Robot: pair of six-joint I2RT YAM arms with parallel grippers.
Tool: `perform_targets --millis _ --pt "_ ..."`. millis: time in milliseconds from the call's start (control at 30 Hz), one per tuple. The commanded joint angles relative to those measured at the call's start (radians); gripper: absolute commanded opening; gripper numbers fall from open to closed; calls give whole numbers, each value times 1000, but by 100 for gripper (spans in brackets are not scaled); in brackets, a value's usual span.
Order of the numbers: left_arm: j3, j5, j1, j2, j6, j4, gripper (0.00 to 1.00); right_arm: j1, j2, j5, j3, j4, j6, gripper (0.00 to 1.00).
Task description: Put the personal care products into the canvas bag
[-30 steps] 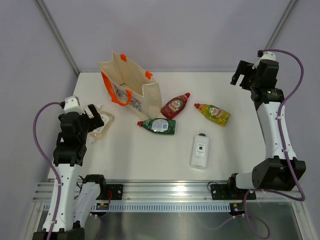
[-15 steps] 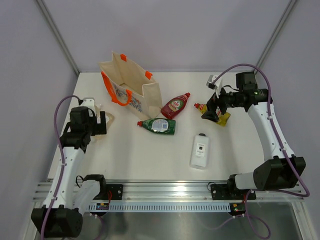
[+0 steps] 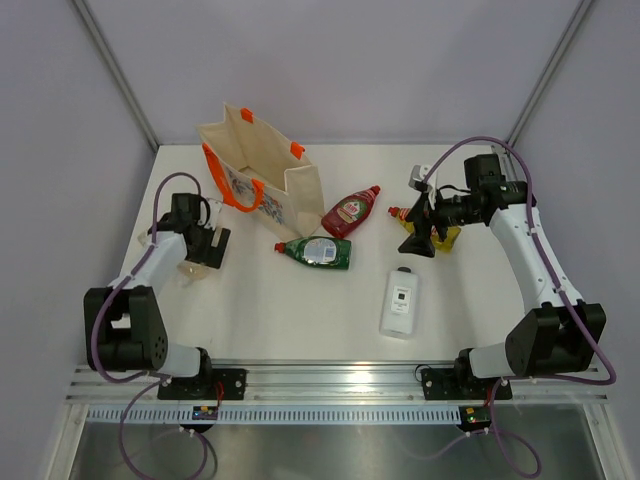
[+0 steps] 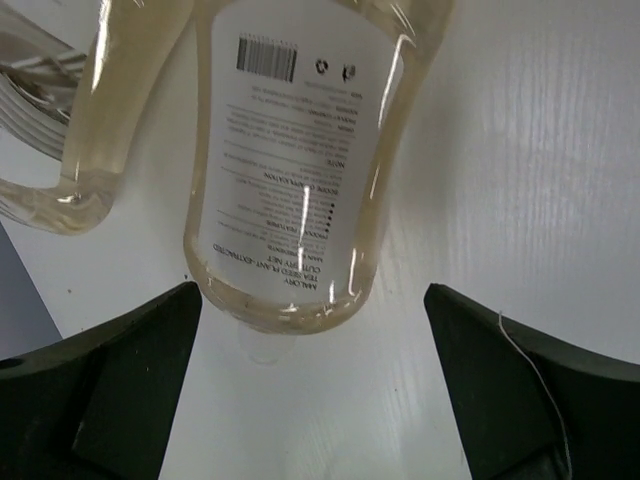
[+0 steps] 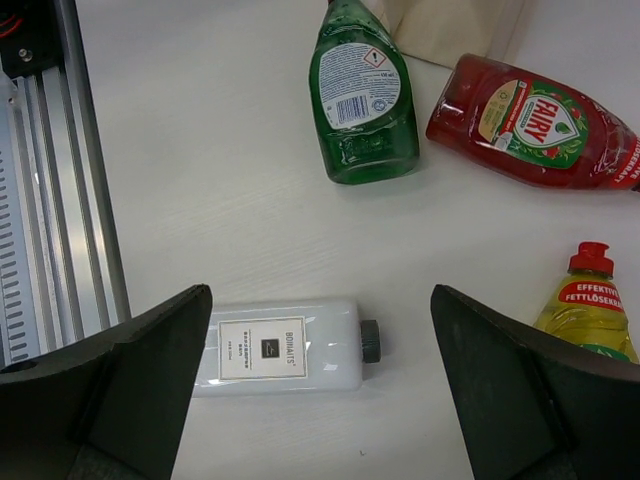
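Observation:
The canvas bag [image 3: 262,178] stands open at the back left; a corner of the bag [image 5: 450,25] shows in the right wrist view. The red bottle [image 3: 351,212], green bottle [image 3: 318,251], yellow bottle [image 3: 440,232] and flat white bottle [image 3: 400,302] lie on the table. My right gripper [image 3: 418,236] hangs open above the yellow bottle's cap end. In its wrist view the white bottle [image 5: 290,360] lies far below, between the wide jaws of the right gripper [image 5: 320,300]. My left gripper [image 4: 312,340] is open, just short of the base of the clear pale-yellow bottle [image 4: 295,170], beside a clear pouch [image 4: 45,170].
The aluminium rail [image 3: 330,385] runs along the table's near edge and also appears as the rail [image 5: 60,180] in the right wrist view. Grey walls close in the back and sides. The left arm [image 3: 150,270] reaches along the table's left edge.
The right arm swung from the far back right down to hover by the yellow bottle. The left arm stretched forward and lowered its gripper to the pale-yellow bottle. Both grippers stayed open.

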Motion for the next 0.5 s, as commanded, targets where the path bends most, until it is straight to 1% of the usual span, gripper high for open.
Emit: perform_targets --millis 0,67,233,333,400,467 --pt "112 55 24 81 65 97 99 -7 -15 -39 -14 1 -31 100" --pt "157 64 30 155 69 82 99 -6 -23 -39 -22 4 -30 100" --pt "211 113 53 250 77 73 99 -16 -35 -38 -26 9 -14 99" --pt "260 167 55 322 80 18 98 -22 -35 -36 -20 10 -5 100" --pt "268 190 55 347 80 -6 98 -27 -35 -35 -11 7 0 100" --pt "254 190 56 365 86 5 99 -33 -37 -36 -7 9 7 99"
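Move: A clear labelled bottle lies lengthwise, its middle about 8 cm ahead of the left hand, in line sideways and some 5 cm below. A second clear bottle lies roughly 8 cm left of it and 2 cm farther out. The canvas bag stands about 18 cm ahead and 20 cm right of the left hand. From the right hand, the labelled bottle is some 60 cm left, 7 cm ahead and 20 cm down. The clear labelled bottle is reached from its near, rounded end: the open left hand skims forward along it about 5 cm, almost level, then slows and sinks some 3–4 cm while creeping slightly farther out. The wrist tips only a few degrees steeper, and the fingers stay wide open, coming down on either side of the label; no grip begins. ##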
